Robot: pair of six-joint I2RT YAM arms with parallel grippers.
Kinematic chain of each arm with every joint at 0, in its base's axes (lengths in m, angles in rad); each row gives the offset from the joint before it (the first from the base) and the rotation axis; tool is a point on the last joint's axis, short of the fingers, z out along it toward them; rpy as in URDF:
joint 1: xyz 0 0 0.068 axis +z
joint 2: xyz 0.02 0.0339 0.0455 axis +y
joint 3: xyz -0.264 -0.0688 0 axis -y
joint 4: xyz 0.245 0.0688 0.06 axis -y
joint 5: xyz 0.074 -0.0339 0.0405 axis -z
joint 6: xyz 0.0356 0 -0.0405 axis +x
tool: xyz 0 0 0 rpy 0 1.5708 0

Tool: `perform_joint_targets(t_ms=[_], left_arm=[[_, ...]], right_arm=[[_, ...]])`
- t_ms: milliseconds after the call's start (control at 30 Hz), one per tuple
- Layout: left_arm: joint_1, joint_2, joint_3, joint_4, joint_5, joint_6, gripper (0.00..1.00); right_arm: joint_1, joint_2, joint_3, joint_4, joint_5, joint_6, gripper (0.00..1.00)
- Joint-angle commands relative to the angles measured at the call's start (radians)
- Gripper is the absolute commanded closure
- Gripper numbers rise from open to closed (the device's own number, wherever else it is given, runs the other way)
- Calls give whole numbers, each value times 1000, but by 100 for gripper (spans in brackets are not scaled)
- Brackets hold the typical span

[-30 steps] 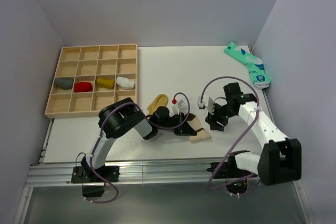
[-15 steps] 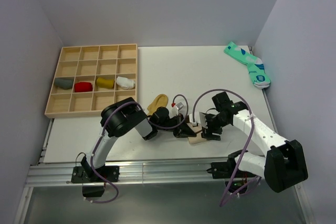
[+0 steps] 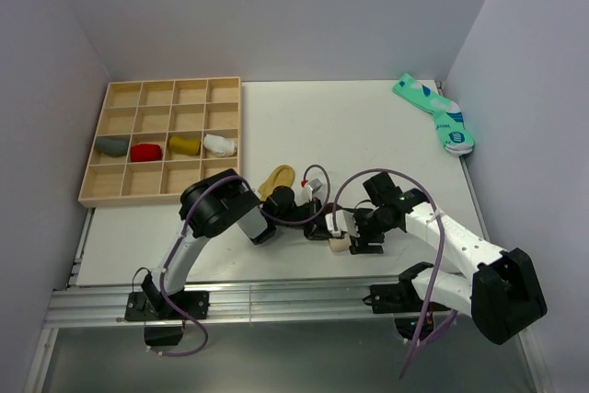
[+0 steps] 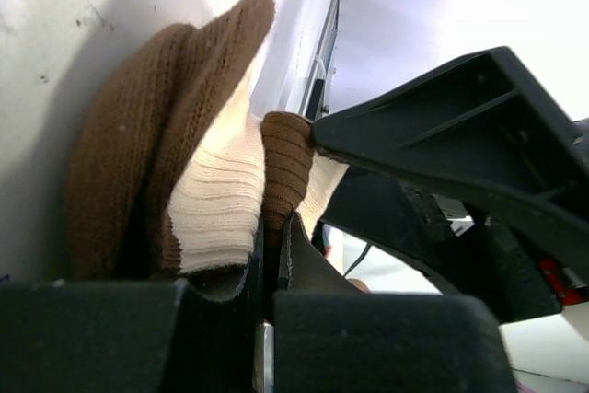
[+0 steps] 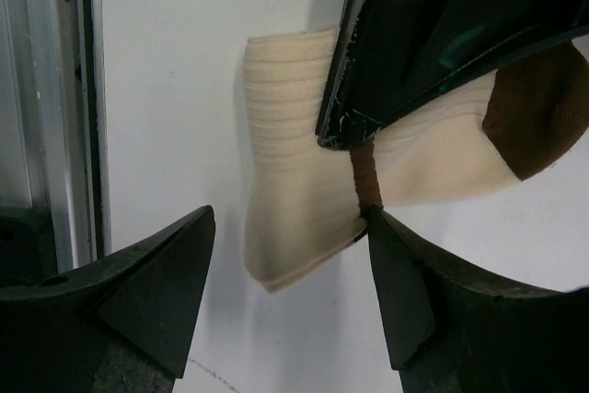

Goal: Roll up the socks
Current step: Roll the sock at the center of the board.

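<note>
The beige sock with dark brown bands [image 3: 340, 243] lies at the table's near middle. My left gripper [image 3: 320, 226] is shut on one of its brown bands; in the left wrist view [image 4: 271, 246] the pads pinch the folded sock [image 4: 216, 195]. My right gripper [image 3: 362, 232] is open, and in the right wrist view [image 5: 290, 260] its jaws straddle the sock's cream end [image 5: 294, 209], the right fingertip [image 5: 405, 264] touching the sock's edge at the brown band. The mustard-yellow sock [image 3: 276, 177] lies just behind the left gripper.
A wooden compartment tray [image 3: 138, 184] stands at the left with grey, red, yellow and white rolled socks in its third row. A pair of teal socks [image 3: 438, 116] lies at the far right corner. The table's metal front rail [image 5: 46, 89] runs close to the sock.
My right arm has swung left and nearer, bringing its open gripper from beside the sock to around its cream end. The left gripper has stayed shut on the sock.
</note>
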Motion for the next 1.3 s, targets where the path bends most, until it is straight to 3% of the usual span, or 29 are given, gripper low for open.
perform_joint_targets(t_ms=[0, 200, 333, 400, 433, 600, 700, 867, 1267], left_arm=[[7, 51, 8, -69, 22, -45, 100], [7, 48, 22, -85, 32, -52, 100], [7, 25, 36, -177, 23, 0, 100], [7, -12, 47, -285, 12, 63, 96], [7, -41, 53, -327, -4, 86, 94], [11, -132, 77, -520, -69, 232, 71], [21, -187, 91, -626, -113, 296, 64], [41, -288, 108, -816, -196, 398, 63], [80, -376, 130, -1033, -316, 481, 59]], right_arm=[[26, -10, -21, 61, 9, 1, 26], [52, 42, -26, 103, 12, 19, 29], [66, 96, -7, 103, 15, 34, 39], [72, 117, 0, 104, 33, 36, 48], [75, 123, 0, 115, 43, 44, 60], [75, 137, 0, 130, 72, 64, 72], [75, 131, -6, 144, 85, 77, 72], [75, 136, -7, 158, 101, 88, 73], [73, 151, -1, 173, 113, 110, 73]])
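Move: Just beneath the right hand's open fingers lies the sock's folded cream end, its middle about 2 cm to the left, 1 cm ahead and 2 cm down; the sock's brown toe lies some 7 cm ahead and 5 cm left of that hand, 2 cm lower. From the left hand, still shut on the sock, the cream end is about 4 cm to the right, 2 cm back and 1 cm below, the mustard sock roughly 12 cm ahead, 14 cm left and 2 cm below. Sinking about 2 cm with a slight forward and leftward creep, the right hand closes its fingers around the cream end, pinches it and then holds still. The left hand waits, then opens to let go of the sock and draws off some 5 cm forward and 5 cm left, towards the mustard sock, its fingertips tilting down by nearly 30 degrees. ##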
